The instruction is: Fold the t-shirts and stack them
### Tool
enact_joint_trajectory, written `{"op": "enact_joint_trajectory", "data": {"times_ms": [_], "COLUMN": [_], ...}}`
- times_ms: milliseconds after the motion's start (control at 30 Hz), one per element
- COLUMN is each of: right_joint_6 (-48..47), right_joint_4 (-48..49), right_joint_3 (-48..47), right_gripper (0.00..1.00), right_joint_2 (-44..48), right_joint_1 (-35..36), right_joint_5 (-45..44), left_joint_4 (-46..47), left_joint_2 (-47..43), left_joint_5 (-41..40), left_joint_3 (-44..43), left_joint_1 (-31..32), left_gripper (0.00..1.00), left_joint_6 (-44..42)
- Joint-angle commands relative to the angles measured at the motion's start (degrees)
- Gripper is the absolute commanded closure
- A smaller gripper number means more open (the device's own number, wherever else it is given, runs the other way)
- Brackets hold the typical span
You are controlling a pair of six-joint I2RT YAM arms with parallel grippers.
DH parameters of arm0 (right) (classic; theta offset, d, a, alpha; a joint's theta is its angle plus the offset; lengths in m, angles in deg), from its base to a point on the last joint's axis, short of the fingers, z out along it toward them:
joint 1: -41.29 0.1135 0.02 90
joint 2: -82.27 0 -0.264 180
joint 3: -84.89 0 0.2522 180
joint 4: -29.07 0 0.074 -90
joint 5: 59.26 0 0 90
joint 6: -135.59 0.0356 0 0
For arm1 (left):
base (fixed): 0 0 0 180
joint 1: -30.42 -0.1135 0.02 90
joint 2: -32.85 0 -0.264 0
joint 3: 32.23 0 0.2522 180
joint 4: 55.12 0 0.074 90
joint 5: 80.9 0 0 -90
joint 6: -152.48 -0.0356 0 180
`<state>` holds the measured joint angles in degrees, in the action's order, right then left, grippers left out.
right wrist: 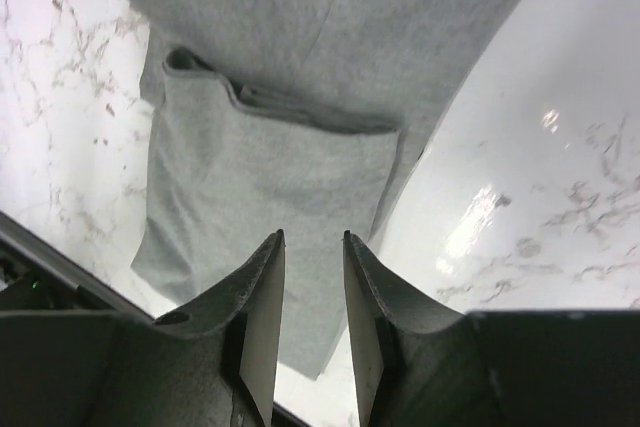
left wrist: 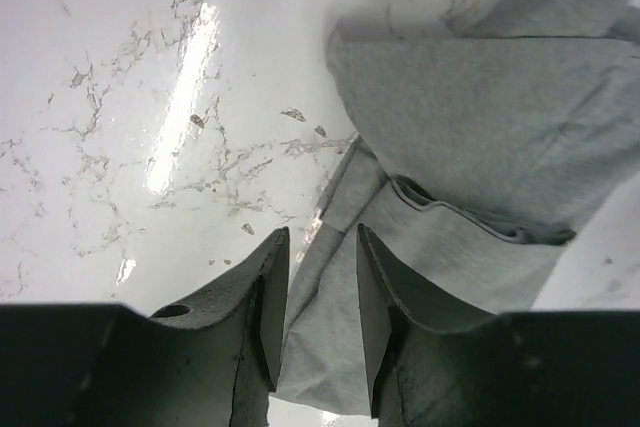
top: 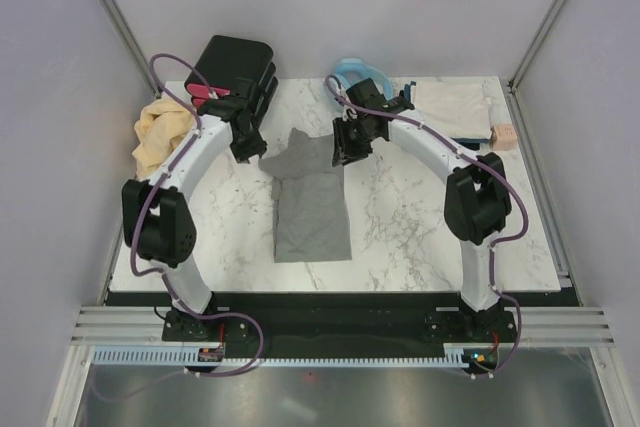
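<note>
A heather-grey t-shirt (top: 312,212) lies on the marble table (top: 420,237), folded into a long strip with its sleeve end bunched at the back. My left gripper (top: 249,151) hovers at the shirt's back left corner. In the left wrist view this gripper (left wrist: 322,232) is open, and grey cloth (left wrist: 470,107) lies flat beneath the gap. My right gripper (top: 345,151) stands at the back right corner. Seen from the right wrist, it (right wrist: 313,237) is open too, over the shirt's folded body (right wrist: 260,177). A tan-yellow t-shirt (top: 160,132) is heaped at the left edge. A whitish t-shirt (top: 450,102) lies at the back right.
A black box with pink drawers (top: 235,69) stands at the back left, just behind the left arm. A light-blue coiled hose (top: 356,71) sits at the back middle. A small peach object (top: 503,135) rests at the right edge. Grey walls enclose the table.
</note>
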<state>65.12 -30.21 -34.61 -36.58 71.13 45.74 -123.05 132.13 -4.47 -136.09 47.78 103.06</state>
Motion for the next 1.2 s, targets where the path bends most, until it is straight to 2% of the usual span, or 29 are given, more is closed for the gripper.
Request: {"op": "enact_joint_trajectory", "data": {"times_ms": [0, 167, 400, 1167], "right_joint_6": [2.5, 2.4, 1.4, 0.2], "right_joint_4": [3.9, 3.9, 2.5, 1.5], "right_joint_3": [6.9, 11.2, 14.9, 16.3], "right_gripper": [0.63, 0.62, 0.63, 0.66], "right_joint_2": [4.9, 7.1, 9.5, 4.2], "right_joint_1": [0.8, 2.5, 2.6, 3.3], "right_joint_5": [5.5, 6.3, 5.7, 7.0], "left_joint_4": [-2.9, -2.4, -1.7, 1.3], "left_joint_2": [7.6, 15.6, 20.1, 26.8], "left_joint_5": [-0.4, 1.2, 1.3, 4.7], "left_joint_3": [-2.5, -6.4, -9.2, -14.7], "left_joint_1": [-0.1, -1.0, -1.5, -1.8], "left_gripper": [0.59, 0.59, 0.58, 0.61], "left_joint_6": [0.4, 1.7, 1.5, -2.1]}}
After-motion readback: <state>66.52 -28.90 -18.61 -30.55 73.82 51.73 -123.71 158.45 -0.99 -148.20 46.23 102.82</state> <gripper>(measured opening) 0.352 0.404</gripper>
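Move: The grey shirt's raised left corner is about 5 cm ahead of the left hand, 2 cm to its right and 14 cm below. From that hand, the cream cloth is some 11 cm ahead and 22 cm left, the black drawers about 20 cm ahead and 4 cm left. The right hand has that corner 5 cm ahead, 18 cm left; the side-edge stretch it heads over lies 7 cm back, 1 cm right, 11 cm below. Barely parted, the left fingertips come down around the shirt's raised left corner, its edge between them close to the right-hand finger: a quick drop of about 10 cm, then a slower glide forward and slightly lower, tipping some 15 degrees steeper. The right hand, open and empty, draws back about 8 cm along the shirt's right edge, sinking a little, and hovers clear of the cloth. ##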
